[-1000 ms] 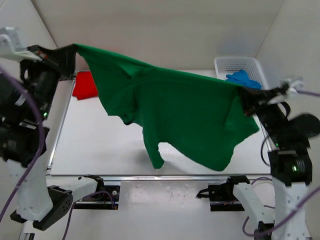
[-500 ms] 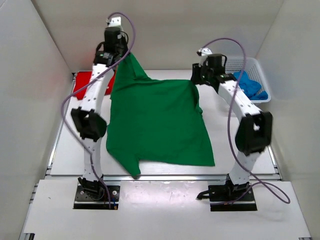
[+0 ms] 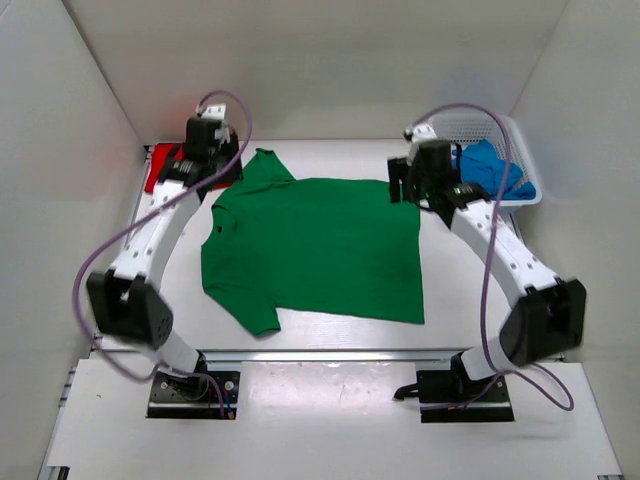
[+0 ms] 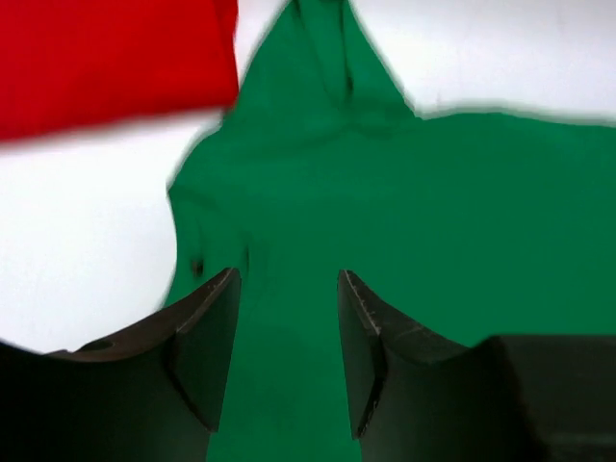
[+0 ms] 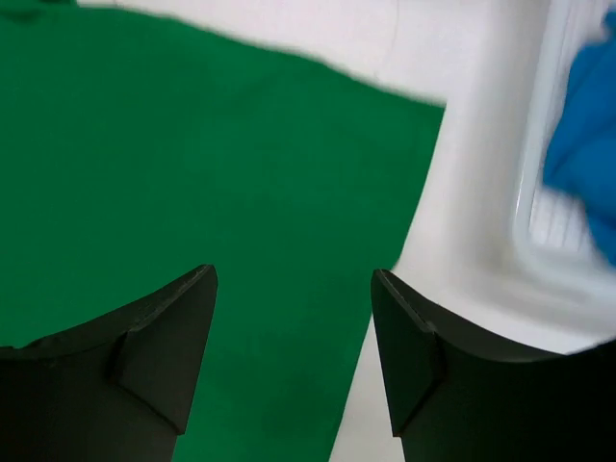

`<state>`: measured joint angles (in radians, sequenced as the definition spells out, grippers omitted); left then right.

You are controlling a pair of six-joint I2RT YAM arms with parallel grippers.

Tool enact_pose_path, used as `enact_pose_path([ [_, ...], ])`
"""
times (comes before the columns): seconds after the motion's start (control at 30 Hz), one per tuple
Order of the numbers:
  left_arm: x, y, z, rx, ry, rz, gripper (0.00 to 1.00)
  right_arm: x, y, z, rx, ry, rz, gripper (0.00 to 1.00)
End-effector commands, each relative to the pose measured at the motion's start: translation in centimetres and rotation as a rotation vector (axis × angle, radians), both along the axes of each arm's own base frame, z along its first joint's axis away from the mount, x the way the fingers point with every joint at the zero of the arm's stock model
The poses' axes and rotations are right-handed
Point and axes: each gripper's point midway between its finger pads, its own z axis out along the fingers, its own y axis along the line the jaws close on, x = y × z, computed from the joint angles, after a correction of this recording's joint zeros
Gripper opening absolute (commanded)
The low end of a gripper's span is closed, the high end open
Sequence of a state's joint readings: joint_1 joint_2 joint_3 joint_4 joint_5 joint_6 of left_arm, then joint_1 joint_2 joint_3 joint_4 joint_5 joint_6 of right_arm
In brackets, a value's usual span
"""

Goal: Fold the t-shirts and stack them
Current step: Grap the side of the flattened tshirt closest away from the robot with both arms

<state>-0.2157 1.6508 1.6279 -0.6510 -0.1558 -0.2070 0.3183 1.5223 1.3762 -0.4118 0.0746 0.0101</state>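
A bright green t-shirt (image 3: 310,250) lies spread flat across the middle of the table, with one sleeve (image 3: 265,162) pointing to the back. My left gripper (image 3: 222,178) hovers open high above its back left shoulder; in the left wrist view the fingers (image 4: 207,327) stand apart with only green cloth (image 4: 433,212) below. My right gripper (image 3: 403,188) is open over the shirt's back right corner, and nothing sits between its jaws (image 5: 294,272). A red t-shirt (image 3: 160,168) lies at the back left. A blue t-shirt (image 3: 495,170) is in the basket.
The white mesh basket (image 3: 522,140) stands at the back right corner, its rim (image 5: 500,241) close beside my right gripper. White walls close in the table (image 3: 330,160) on three sides. The red t-shirt (image 4: 106,58) lies just left of the green sleeve.
Both arms swung the hanging green t-shirt forward and lowered it flat onto the table. Both grippers opened and let go of its far corners.
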Motion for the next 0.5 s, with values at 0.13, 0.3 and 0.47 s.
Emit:
enact_pose_path([
  [0.13, -11.2, 0.8, -9.4, -0.030, 0.279, -0.033, 0.55, -10.3, -3.3, -8.3, 0.175, 0.281, -0.151, 0.62],
  [0.3, -14.9, 0.2, -14.1, -0.022, 0.393, -0.054, 0.55, -15.6, -2.7, -13.2, 0.188, 0.446, -0.156, 0.62],
  [0.47, -15.4, -0.5, -17.7, -0.033, 0.452, -0.048, 0.55, -18.5, -2.8, -17.6, 0.167, 0.585, -0.158, 0.65],
])
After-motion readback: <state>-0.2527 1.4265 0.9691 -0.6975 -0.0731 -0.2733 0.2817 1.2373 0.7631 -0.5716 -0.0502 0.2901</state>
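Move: The green t-shirt lies flat on the table below both open hands. Its near sleeve is about 29 cm back and 7 cm right of the left hand, 24 cm below; the red folded shirt is 7 cm ahead and 8 cm left of that hand. The near right corner is some 27 cm back and 3 cm right of the right hand, 23 cm down, with the white basket 11 cm ahead and 17 cm right of that hand. Back towards the base and down at once, both arms swing together, each about 17 cm back and 17 cm lower, from over the t-shirt's far side towards its near side. Both wrists tip some 30 degrees further down, the right also turning slightly clockwise; drawing level first, they then sink faster and ease off. The fingers stay open, touching nothing yet. ##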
